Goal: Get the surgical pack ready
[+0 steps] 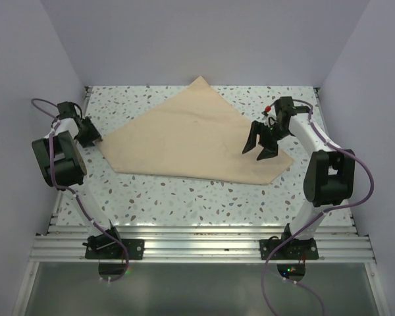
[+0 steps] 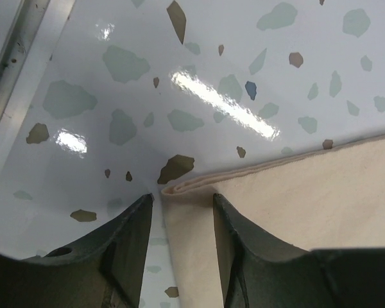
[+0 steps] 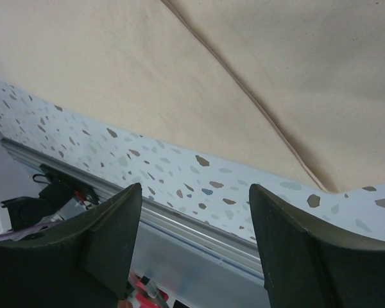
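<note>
The surgical pack (image 1: 197,138) is a wide beige wrap spread flat on the speckled table, one corner pointing at the back wall. My left gripper (image 1: 94,136) is down at its left corner. In the left wrist view the folded corner (image 2: 179,187) lies between the fingers of the left gripper (image 2: 181,199); one finger is on bare table, the other over the cloth, and a gap still shows. My right gripper (image 1: 260,150) hangs open above the wrap's right part. In the right wrist view the right gripper (image 3: 196,189) has nothing between its fingers, with a hemmed fold (image 3: 244,96) beyond them.
The speckled table (image 1: 184,197) is boxed in by plain walls at the left, back and right. An aluminium rail (image 1: 197,247) carrying both arm bases runs along the near edge. A strip of bare table lies between the wrap and that rail.
</note>
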`<state>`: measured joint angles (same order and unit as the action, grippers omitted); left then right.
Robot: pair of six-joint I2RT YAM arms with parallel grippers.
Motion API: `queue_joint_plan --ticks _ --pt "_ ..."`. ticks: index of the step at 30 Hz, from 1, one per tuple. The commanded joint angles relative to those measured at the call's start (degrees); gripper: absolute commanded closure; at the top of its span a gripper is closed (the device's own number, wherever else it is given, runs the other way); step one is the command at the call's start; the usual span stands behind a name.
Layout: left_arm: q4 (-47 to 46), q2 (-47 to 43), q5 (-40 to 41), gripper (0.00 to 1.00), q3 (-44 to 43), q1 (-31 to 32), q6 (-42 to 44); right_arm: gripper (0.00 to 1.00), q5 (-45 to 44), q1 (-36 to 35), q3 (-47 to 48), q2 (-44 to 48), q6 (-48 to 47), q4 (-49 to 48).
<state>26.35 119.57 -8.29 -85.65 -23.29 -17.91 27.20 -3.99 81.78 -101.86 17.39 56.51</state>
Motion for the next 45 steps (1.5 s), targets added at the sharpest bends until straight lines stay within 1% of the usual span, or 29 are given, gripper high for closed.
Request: queue_joint_plan --ticks 1,3,7,10,13,14,15,19,21,23,24,25,27,28,30,31,32,35,38,40,45 --pt "5.5 0.1 -1.7 0.53 3.3 0.4 0.6 0.28 1.4 0.4 1.1 2.6 0.0 -0.6" --pt "5.4 0.8 -2.8 0.55 3.3 0.7 0.8 0.28 1.8 0.2 0.3 2.8 0.4 -1.2" --pt "4.6 2.0 -2.6 0.55 3.3 0.9 0.6 0.27 2.2 0.2 -0.4 3.3 0.6 -1.5" --pt "3.9 3.3 -1.9 0.61 2.7 0.9 0.7 0.26 1.6 0.3 0.0 3.9 0.3 -1.1" --pt "3.4 3.9 -2.2 0.79 1.5 1.0 0.9 0.25 0.9 0.3 -0.3 3.9 -0.3 -0.7" --pt "3.5 3.8 -2.2 0.93 1.3 1.0 0.9 0.25 0.8 0.3 -0.9 3.9 -0.4 -0.8" --pt "3.6 3.7 -2.3 0.99 1.1 1.1 0.8 0.25 0.3 0.3 -1.3 3.9 -0.8 -0.9" --pt "3.9 -0.7 -4.5 1.0 2.0 2.1 -0.7 0.27 -1.9 0.3 -3.6 3.2 -1.0 -1.1" --pt "4.2 -2.8 -5.5 1.0 2.5 4.0 -1.6 0.28 -2.9 0.3 -5.0 2.9 -1.0 -1.8" --pt "5.5 -5.9 -5.9 1.0 2.5 6.1 -2.6 0.33 -4.3 0.3 -5.8 1.6 -0.8 -2.0" --pt "5.6 -8.1 -6.0 1.0 2.8 8.3 -2.8 0.37 -4.5 0.3 -5.9 0.9 -0.8 -1.8" --pt "5.7 -9.2 -6.6 1.0 2.8 9.7 -3.4 0.48 -4.5 0.3 -6.0 0.1 -0.8 -1.9" --pt "6.3 -12.1 -7.7 1.0 2.8 13.2 -4.1 0.56 -5.0 0.2 -6.3 -1.8 -0.8 -2.2" --pt "6.7 -13.1 -8.8 1.0 2.8 14.3 -4.8 0.69 -5.3 0.3 -6.4 -2.3 -0.9 -2.3" --pt "6.7 -16.2 -9.7 1.0 2.9 17.8 -5.7 0.83 -6.9 0.3 -7.1 -3.3 -0.6 -3.2" --pt "6.9 -17.2 -10.2 1.0 2.9 18.9 -6.2 0.95 -7.5 0.3 -7.3 -3.9 -0.7 -3.4" --pt "6.9 -18.0 -10.2 1.0 2.9 20.1 -6.4 1.0 -7.9 0.3 -7.7 -4.6 -0.9 -3.9" --pt "6.7 -21.7 -10.0 1.0 3.2 24.8 -7.5 1.0 -9.2 0.2 -8.7 -7.0 -1.2 -5.2" --pt "6.5 -23.4 -10.9 1.0 3.5 26.4 -8.1 1.0 -10.5 0.3 -9.6 -9.4 -1.8 -6.5" --pt "6.6 -23.5 -12.6 1.0 3.2 26.8 -8.6 1.0 -11.0 0.3 -10.1 -10.9 -1.9 -7.2" --pt "6.1 -24.3 -13.9 1.0 2.0 29.1 -10.6 1.0 -12.7 0.3 -11.1 -13.9 -1.8 -8.3"
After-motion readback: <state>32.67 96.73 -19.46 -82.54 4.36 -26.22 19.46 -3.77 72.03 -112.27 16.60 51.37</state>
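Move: Right at the left fingertips, level with them and perhaps 1 cm below, lies the cloth's left corner, already between the half-open fingers. The cloth's front-left corner is some 14 cm back and 9 cm right; the table's left rim is level, about 11 cm left. From the right hand, the layer edge it goes for is about 4 cm back, 3 cm right, 11 cm below; the cloth's front-right corner lies roughly 6 cm back, 8 cm right, 11 cm below. Closing on the cloth's left corner, the left fingers pinch it, then sweep it fast to the right over the cloth, about 26 cm, rising some 15 cm and turning clockwise. Meanwhile the right hand sinks about 11 cm, drifting a little back and right, shuts its fingers on the way down and presses the closed tips down on the cloth's layer edge. ##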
